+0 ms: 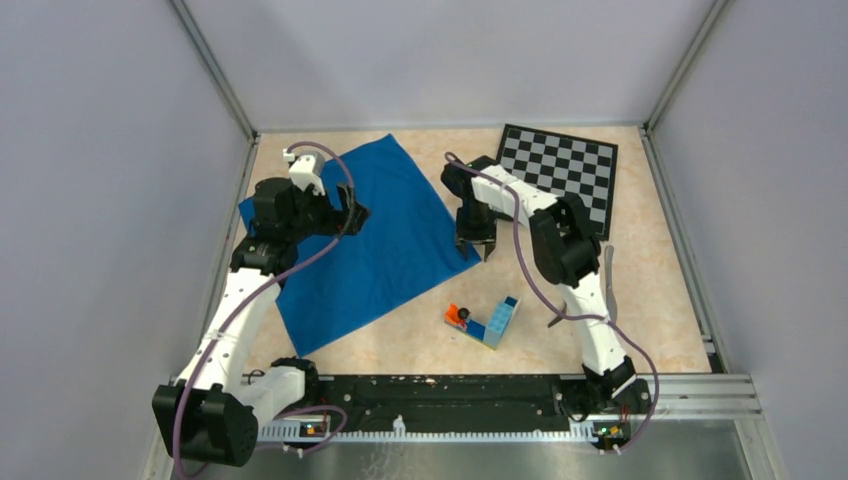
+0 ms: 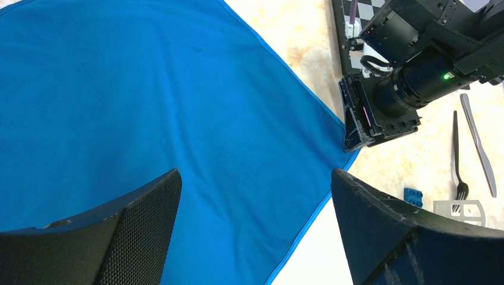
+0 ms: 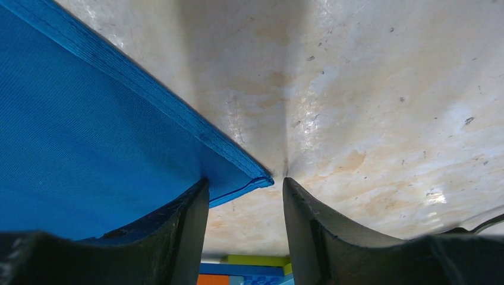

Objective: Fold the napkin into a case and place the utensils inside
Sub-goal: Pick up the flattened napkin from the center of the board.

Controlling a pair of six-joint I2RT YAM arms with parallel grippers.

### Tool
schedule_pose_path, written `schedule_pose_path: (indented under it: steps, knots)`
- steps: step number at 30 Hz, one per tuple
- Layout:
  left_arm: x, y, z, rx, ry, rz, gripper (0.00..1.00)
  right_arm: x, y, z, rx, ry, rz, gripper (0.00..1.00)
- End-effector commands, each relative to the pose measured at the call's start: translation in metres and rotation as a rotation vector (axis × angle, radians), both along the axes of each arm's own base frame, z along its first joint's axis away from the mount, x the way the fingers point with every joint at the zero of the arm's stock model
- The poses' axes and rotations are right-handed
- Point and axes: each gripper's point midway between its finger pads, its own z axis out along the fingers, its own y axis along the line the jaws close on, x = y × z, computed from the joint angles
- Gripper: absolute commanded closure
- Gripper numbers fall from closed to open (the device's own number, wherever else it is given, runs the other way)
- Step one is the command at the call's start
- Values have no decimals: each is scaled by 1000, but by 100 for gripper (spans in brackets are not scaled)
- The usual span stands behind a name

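The blue napkin (image 1: 350,240) lies flat on the table as one open sheet, turned like a diamond. My right gripper (image 1: 478,248) points down at its right corner. In the right wrist view the jaws (image 3: 245,181) stand part open, a gap showing between them. The napkin (image 3: 89,130) corner pokes into that gap, and the left finger rests on the cloth. My left gripper (image 1: 355,215) hovers wide open over the napkin (image 2: 148,89), holding nothing (image 2: 255,175). The fork (image 2: 456,154) and knife (image 2: 478,145) lie on the table on either side of the right arm.
A chessboard (image 1: 560,165) lies at the back right. A small block of blue and yellow toy bricks (image 1: 490,322) with an orange piece (image 1: 458,315) sits near the front, just below the napkin's right corner. Grey walls enclose the table.
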Motion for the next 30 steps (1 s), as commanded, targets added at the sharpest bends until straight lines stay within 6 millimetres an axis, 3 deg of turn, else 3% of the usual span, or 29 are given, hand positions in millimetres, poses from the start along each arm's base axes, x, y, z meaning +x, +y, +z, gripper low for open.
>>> schedule_pose_path:
  steps: [1,12,18,22,25,27,30]
  knots:
    - [2,0,12,3,-66,-14,1,-3,2,-9,11,-9,-25,51]
    - [5,3,6,11,-51,4,1,-13,-5,-38,89,-3,-39,74]
    - [8,8,-1,17,-33,30,1,-1,3,-28,127,-46,-25,100]
    - [10,14,-11,10,-3,94,1,15,19,-16,198,-112,-42,100]
    - [5,26,-35,-25,125,221,1,31,25,-2,220,-182,-63,100]
    - [-14,41,-72,-62,318,399,1,40,21,7,205,-243,-99,100]
    - [-50,40,-119,-125,561,509,1,52,16,22,188,-324,-167,100]
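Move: Almost between the right hand's half-open fingers lies the napkin's right corner, about 1 cm back, 1 cm to the right and 1 cm below. From that hand the toy blocks stand some 16 cm straight back, the chessboard's middle is about 17 cm ahead and 19 cm right, and the fork is 9 cm back and 18 cm right. Under the left hand, roughly 22 cm down, the napkin's middle lies 2 cm ahead and 3 cm left; the right corner is 26 cm to that hand's right, 1 cm back. Closing fully from half open, the right fingers draw back about 1 cm low over the table and pinch the napkin's right corner, then, shut on it, carry it roughly 1.5 cm forward and a little left. Late on, the left hand, still wide open, sinks some 5 cm towards the napkin and goes about 2.5 cm left, tipping down and turning counter-clockwise. ##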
